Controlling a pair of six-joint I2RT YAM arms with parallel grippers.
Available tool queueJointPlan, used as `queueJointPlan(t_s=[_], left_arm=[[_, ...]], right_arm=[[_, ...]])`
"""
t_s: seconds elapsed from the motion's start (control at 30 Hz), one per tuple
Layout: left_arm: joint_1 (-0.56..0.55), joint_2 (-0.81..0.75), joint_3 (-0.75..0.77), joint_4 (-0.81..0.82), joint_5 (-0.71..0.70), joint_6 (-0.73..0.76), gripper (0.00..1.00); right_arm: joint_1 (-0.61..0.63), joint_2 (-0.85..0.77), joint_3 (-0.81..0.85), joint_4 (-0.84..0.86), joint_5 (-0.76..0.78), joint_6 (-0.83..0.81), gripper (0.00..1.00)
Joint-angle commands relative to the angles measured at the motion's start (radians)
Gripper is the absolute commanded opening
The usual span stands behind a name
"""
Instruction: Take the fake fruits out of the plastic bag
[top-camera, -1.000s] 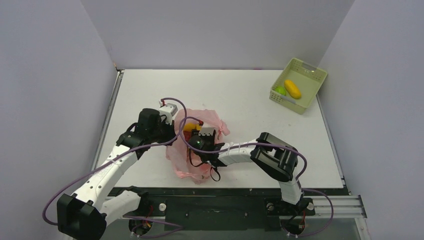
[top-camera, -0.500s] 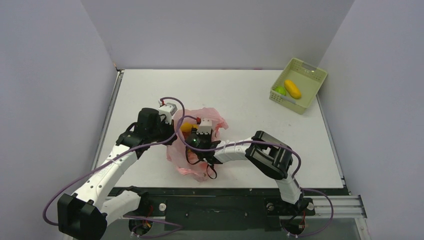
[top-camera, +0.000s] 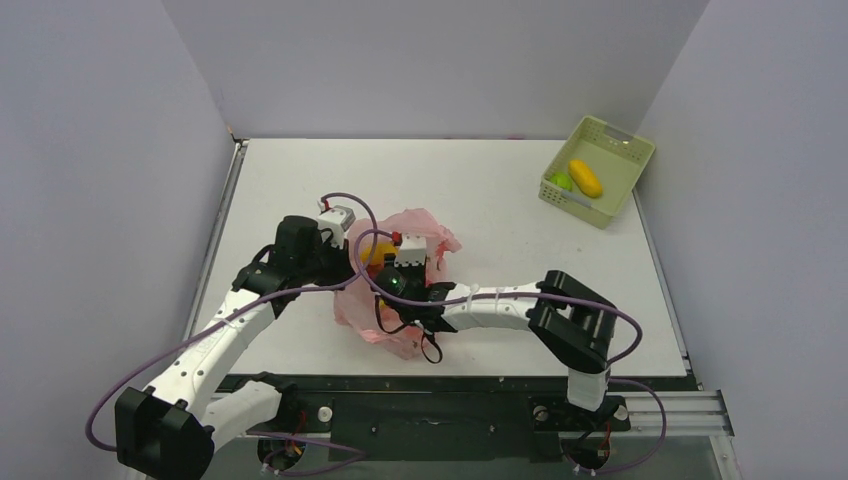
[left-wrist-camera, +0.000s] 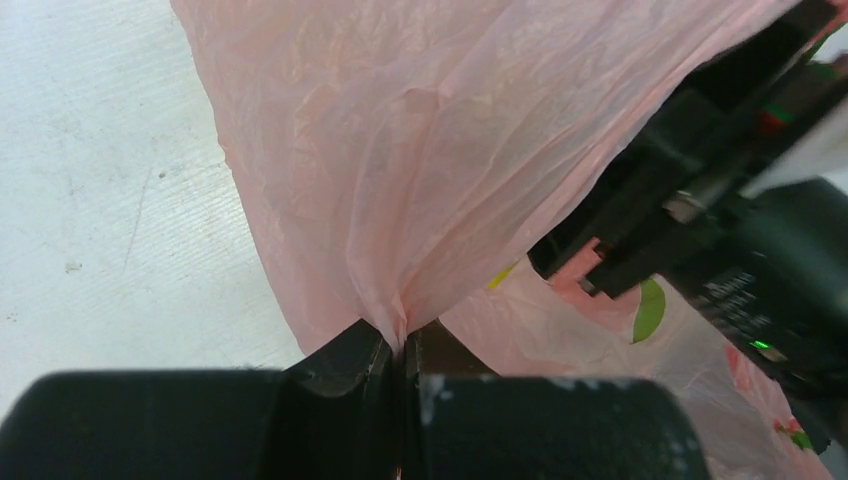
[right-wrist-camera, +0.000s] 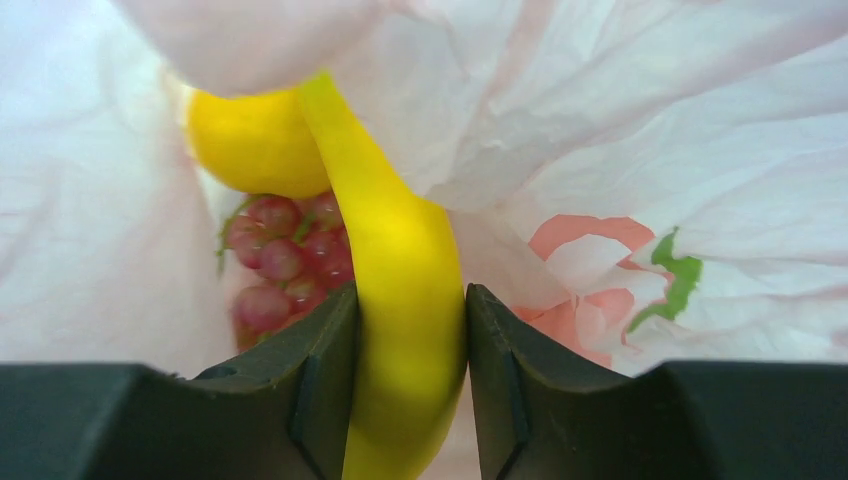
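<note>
The pink plastic bag (top-camera: 405, 338) lies mid-table, its mouth lifted. My left gripper (top-camera: 343, 262) is shut on a pinched fold of the bag (left-wrist-camera: 400, 150); in the left wrist view the left gripper (left-wrist-camera: 400, 345) has the film squeezed between its jaws. My right gripper (top-camera: 388, 283) reaches into the bag's mouth. Inside, the right gripper (right-wrist-camera: 408, 330) is shut on a yellow banana (right-wrist-camera: 405, 270), both pads against its sides. Behind it sit a round yellow fruit (right-wrist-camera: 255, 140) and a dark red grape bunch (right-wrist-camera: 280, 265). A yellow fruit (top-camera: 376, 250) shows in the bag's mouth from above.
A pale green slotted basket (top-camera: 612, 135) stands at the back right corner, holding a yellow-orange oval fruit (top-camera: 585, 178) and a green round fruit (top-camera: 561, 181). Grey walls close in the table on three sides. The right arm's black wrist (left-wrist-camera: 720, 230) crosses over the bag.
The right gripper's jaws have narrowed onto the banana inside the bag. The right arm's elbow has swung rightward and lower. The left gripper kept its hold on the bag.
</note>
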Motion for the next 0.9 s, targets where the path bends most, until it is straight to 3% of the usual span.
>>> queueJointPlan(t_s=[0.0,0.27,0.57,0.87], left_arm=[[-0.002,-0.004,0.010,0.042,0.028,0.020,0.00],[-0.002,-0.017,0.007,0.043,0.011,0.019,0.00],[-0.002,-0.007,0.009,0.039,0.008,0.019,0.00],[0.001,0.009,0.010,0.036,0.003,0.020,0.00]], right_arm=[[0.024,-0.111,-0.042,-0.004,0.068,-0.036,0.02],[0.071,-0.221,-0.150,0.073,0.077,-0.064,0.00],[0.078,-0.398,-0.313,0.234,0.020,-0.220,0.00],[0.067,-0.667,-0.444,0.298,-0.073,-0.321,0.00]])
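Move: The banana is already pinched in the right fingers down inside the pink bag; the green basket it is bound for lies about 24 cm ahead of that hand and 47 cm to its right, some 2 cm lower. In the bag, the round yellow fruit sits about 4 cm ahead and 5 cm left of the right hand, and the grapes 2 cm ahead and 4 cm left, both roughly 5 cm lower. From the left hand the basket is some 27 cm ahead, 55 cm right and 11 cm lower. The banana, still gripped around its middle, is drawn up about 9 cm by the right hand and also some 5 cm each back and right, away from the grapes: a short lift, a nearly level pull, then a steady rise. The fingers tip up and swing counter-clockwise, each a little over 10 degrees. The left hand stays still, keeping the bag's left rim pinched. ##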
